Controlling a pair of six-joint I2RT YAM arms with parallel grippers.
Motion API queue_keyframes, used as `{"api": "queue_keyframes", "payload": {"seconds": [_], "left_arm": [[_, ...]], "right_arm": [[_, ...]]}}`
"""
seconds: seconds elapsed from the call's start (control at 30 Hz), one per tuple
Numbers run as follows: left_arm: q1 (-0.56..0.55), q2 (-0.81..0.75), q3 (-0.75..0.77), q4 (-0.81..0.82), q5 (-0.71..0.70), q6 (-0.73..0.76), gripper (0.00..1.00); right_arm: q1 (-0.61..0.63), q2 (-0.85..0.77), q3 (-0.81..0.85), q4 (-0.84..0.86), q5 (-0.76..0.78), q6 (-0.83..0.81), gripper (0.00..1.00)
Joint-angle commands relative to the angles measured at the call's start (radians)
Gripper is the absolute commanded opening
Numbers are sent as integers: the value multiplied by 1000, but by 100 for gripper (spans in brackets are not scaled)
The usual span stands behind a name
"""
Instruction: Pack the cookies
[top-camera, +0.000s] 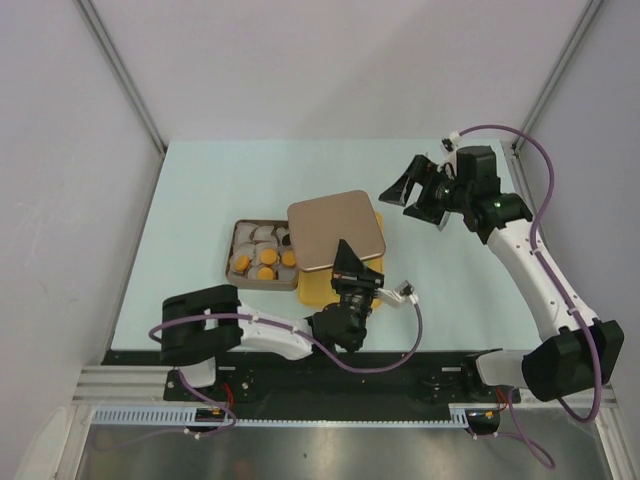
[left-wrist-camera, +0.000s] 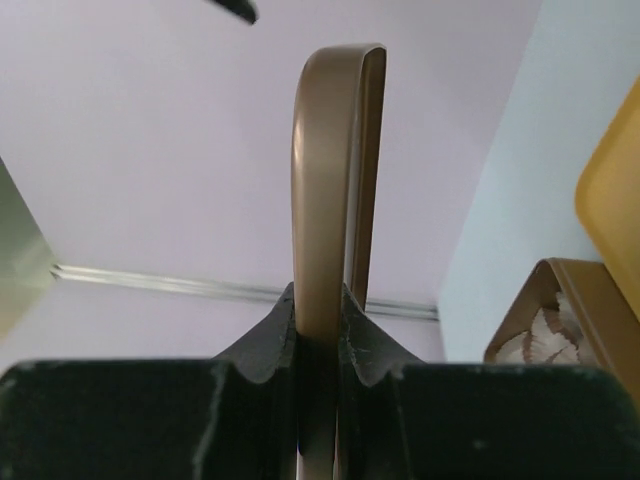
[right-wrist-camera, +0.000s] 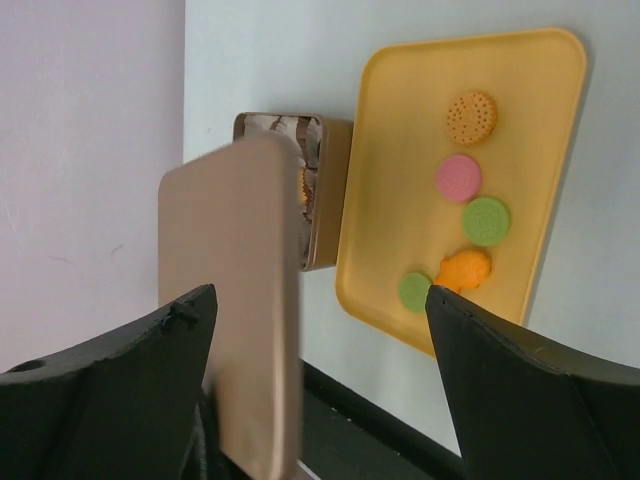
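Note:
My left gripper (top-camera: 355, 268) is shut on the edge of a gold-brown square tin lid (top-camera: 335, 230), holding it above the table. In the left wrist view the lid (left-wrist-camera: 325, 180) stands edge-on between the fingers of the left gripper (left-wrist-camera: 320, 300). To its left lies the open tin (top-camera: 236, 235), holding orange cookies (top-camera: 265, 255) in white paper cups. More cookies lie on a yellow tray (right-wrist-camera: 400, 150): a tan one (right-wrist-camera: 471, 117), a pink one (right-wrist-camera: 458, 178), two green ones (right-wrist-camera: 486, 221) and an orange one (right-wrist-camera: 465, 270). My right gripper (top-camera: 405, 200) hangs open and empty, to the right of the lid.
The yellow tray (top-camera: 315, 290) sits mostly under the raised lid, right beside the tin. White walls close off the left, back and right sides. A black rail runs along the table's near edge, by the arm bases.

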Motion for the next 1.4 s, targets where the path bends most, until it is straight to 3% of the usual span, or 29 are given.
{"api": "queue_keyframes", "payload": {"seconds": [0.0,0.3,0.47,0.67,0.77,0.8,0.87,0.9,1.03,1.1,1.13,1.17,1.23,1.27,1.37], "left_arm": [[-16,-21,-33,455,86,168,0],[-41,-170,-146,297,126,7,0],[-55,-167,-148,325,126,11,0],[-69,-133,-142,374,126,39,0],[-72,-135,-139,388,123,45,0],[-72,-136,-137,391,121,45,0],[-72,-143,-137,394,117,42,0],[-72,-152,-136,394,115,36,0],[-69,-175,-139,398,107,31,2],[-67,-181,-136,408,104,33,9],[-67,-181,-134,412,103,34,11],[-65,-182,-131,423,101,39,25],[-65,-182,-126,435,95,43,41],[-65,-186,-119,449,91,49,60],[-61,-199,-100,466,58,48,90]], "right_arm": [[-24,-3,42,80,-75,18,89],[58,91,42,109,-233,-16,80],[103,127,42,71,-221,-57,80],[140,124,40,147,-253,-33,76],[147,138,38,152,-266,-25,61],[149,141,38,151,-270,-25,49],[153,144,35,152,-270,-24,39],[153,141,34,152,-264,-24,28],[155,132,34,164,-255,-14,10],[152,127,34,166,-256,-14,0],[153,127,32,167,-256,-10,0],[152,127,34,168,-256,-11,0],[144,124,34,166,-255,-10,0],[140,121,34,169,-253,-10,0],[111,106,34,181,-244,13,0]]}}
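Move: The right hand, empty and open, has the middle of the lid about 13 cm to its left, 6 cm back and slightly lower. The cookie tray is centred roughly 12 cm left, 6 cm back and 20 cm below; the cookie box about 34 cm left, 5 cm back, equally low. The left hand still grips the lid's near edge, the lid's middle some 6 cm ahead of that hand, 2 cm left and about level. Right hand goes some 9 cm left, pinches the lid's right edge; left backs about 3 cm, then opens. ##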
